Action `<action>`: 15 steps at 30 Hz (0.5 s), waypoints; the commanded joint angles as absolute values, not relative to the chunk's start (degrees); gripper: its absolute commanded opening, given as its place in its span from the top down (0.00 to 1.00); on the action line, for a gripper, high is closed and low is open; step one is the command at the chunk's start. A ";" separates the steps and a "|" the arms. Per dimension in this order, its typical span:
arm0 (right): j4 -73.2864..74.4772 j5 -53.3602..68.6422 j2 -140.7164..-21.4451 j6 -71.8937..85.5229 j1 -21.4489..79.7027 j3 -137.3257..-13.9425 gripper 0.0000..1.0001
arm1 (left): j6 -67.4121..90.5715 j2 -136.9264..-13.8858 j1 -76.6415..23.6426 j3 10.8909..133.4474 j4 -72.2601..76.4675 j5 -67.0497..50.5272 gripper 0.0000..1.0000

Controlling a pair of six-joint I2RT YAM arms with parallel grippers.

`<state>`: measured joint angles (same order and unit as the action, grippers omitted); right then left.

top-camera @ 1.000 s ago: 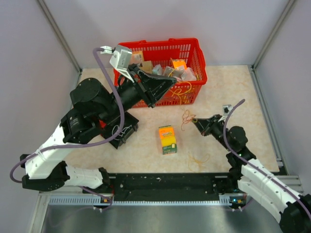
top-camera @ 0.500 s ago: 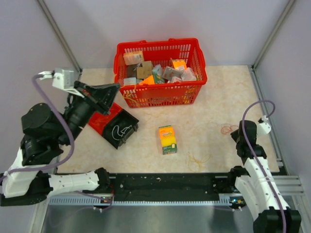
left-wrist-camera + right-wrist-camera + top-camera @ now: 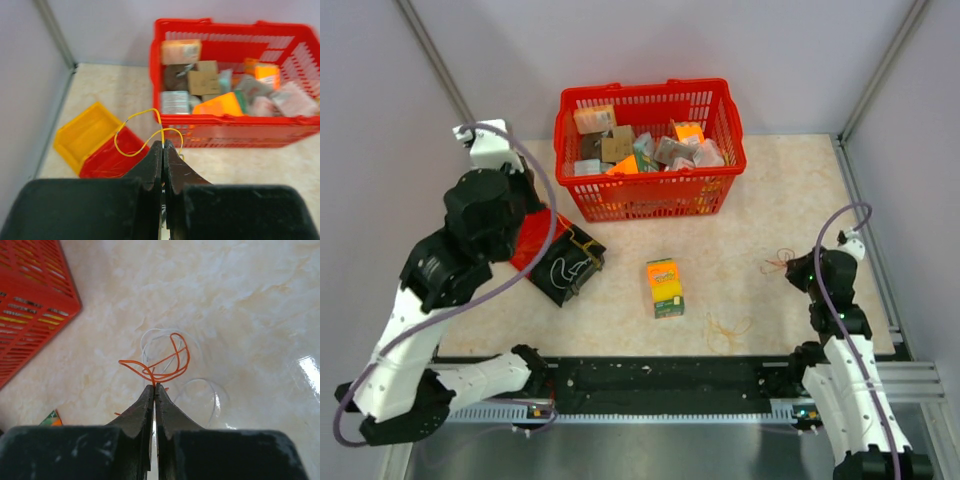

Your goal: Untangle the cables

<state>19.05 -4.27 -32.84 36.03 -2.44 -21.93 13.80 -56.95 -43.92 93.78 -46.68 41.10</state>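
Observation:
In the left wrist view my left gripper [image 3: 163, 143] is shut on a thin yellow cable [image 3: 131, 150], which loops out from the tips above a yellow and red bin [image 3: 95, 140]. From above, that yellow cable [image 3: 584, 240] shows beside the left arm, whose fingers are hidden under it. At the right of the table my right gripper [image 3: 792, 268] is shut on an orange cable [image 3: 779, 263]. Its curls [image 3: 172, 367] stick up from the closed tips [image 3: 154, 386], with a white cable [image 3: 212, 390] on the table just behind. A tan-yellow cable [image 3: 728, 325] lies loose near the front.
A red basket [image 3: 645, 196] full of small packages stands at the back centre. A yellow-green box [image 3: 664, 287] lies mid-table. The bin with a black box [image 3: 570, 265] sits by the left arm. Grey walls close in the left and right sides.
The left arm has swung from the basket front back to the left with the yellow cable. My right gripper has drawn the orange cable from mid-table to the right side.

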 commanded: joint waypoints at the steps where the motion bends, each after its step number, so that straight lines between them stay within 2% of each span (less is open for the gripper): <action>1: 15.82 2.99 -30.76 32.96 -2.81 -20.04 1.00 | 10.55 -61.33 -31.06 93.60 -45.62 36.66 1.00; 7: 15.82 4.30 -30.50 32.26 -2.81 -19.60 1.00 | 20.02 -69.33 -13.04 99.84 -46.14 28.21 1.00; 11: 15.73 4.57 -30.15 31.82 -2.81 -19.78 1.00 | 24.24 -75.13 -6.09 103.44 -46.49 31.11 1.00; 15: 15.30 5.27 -30.23 32.08 -2.81 -19.51 1.00 | 27.94 -78.83 1.74 104.41 -45.18 26.47 1.00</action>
<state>17.96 4.08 -30.79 32.97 -2.44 -19.16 22.35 -76.60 -4.56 101.49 -47.42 30.70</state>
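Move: The tray's yellow compartment, for which the yellow cable held in the left fingers is bound, lies about 20 cm ahead of the left hand, 20 cm to its left and 41 cm below. The red compartment is roughly 14 cm ahead and 12 cm left, the black one 5 cm ahead and 3 cm left, both as low. The basket's middle is about 33 cm ahead, 18 cm right and 33 cm below. From the right hand, the yellow compartment lies some 75 cm left, 21 cm ahead and 8 cm lower. The yellow cable, still pinched in the shut left fingers, is carried in a quick sweep left and forward towards the yellow compartment, roughly 18 cm level and 5 cm down, as the hand swings about 30 degrees counter-clockwise and tips slightly down. The right hand keeps its hold on the orange cable and eases a couple of centimetres left. ##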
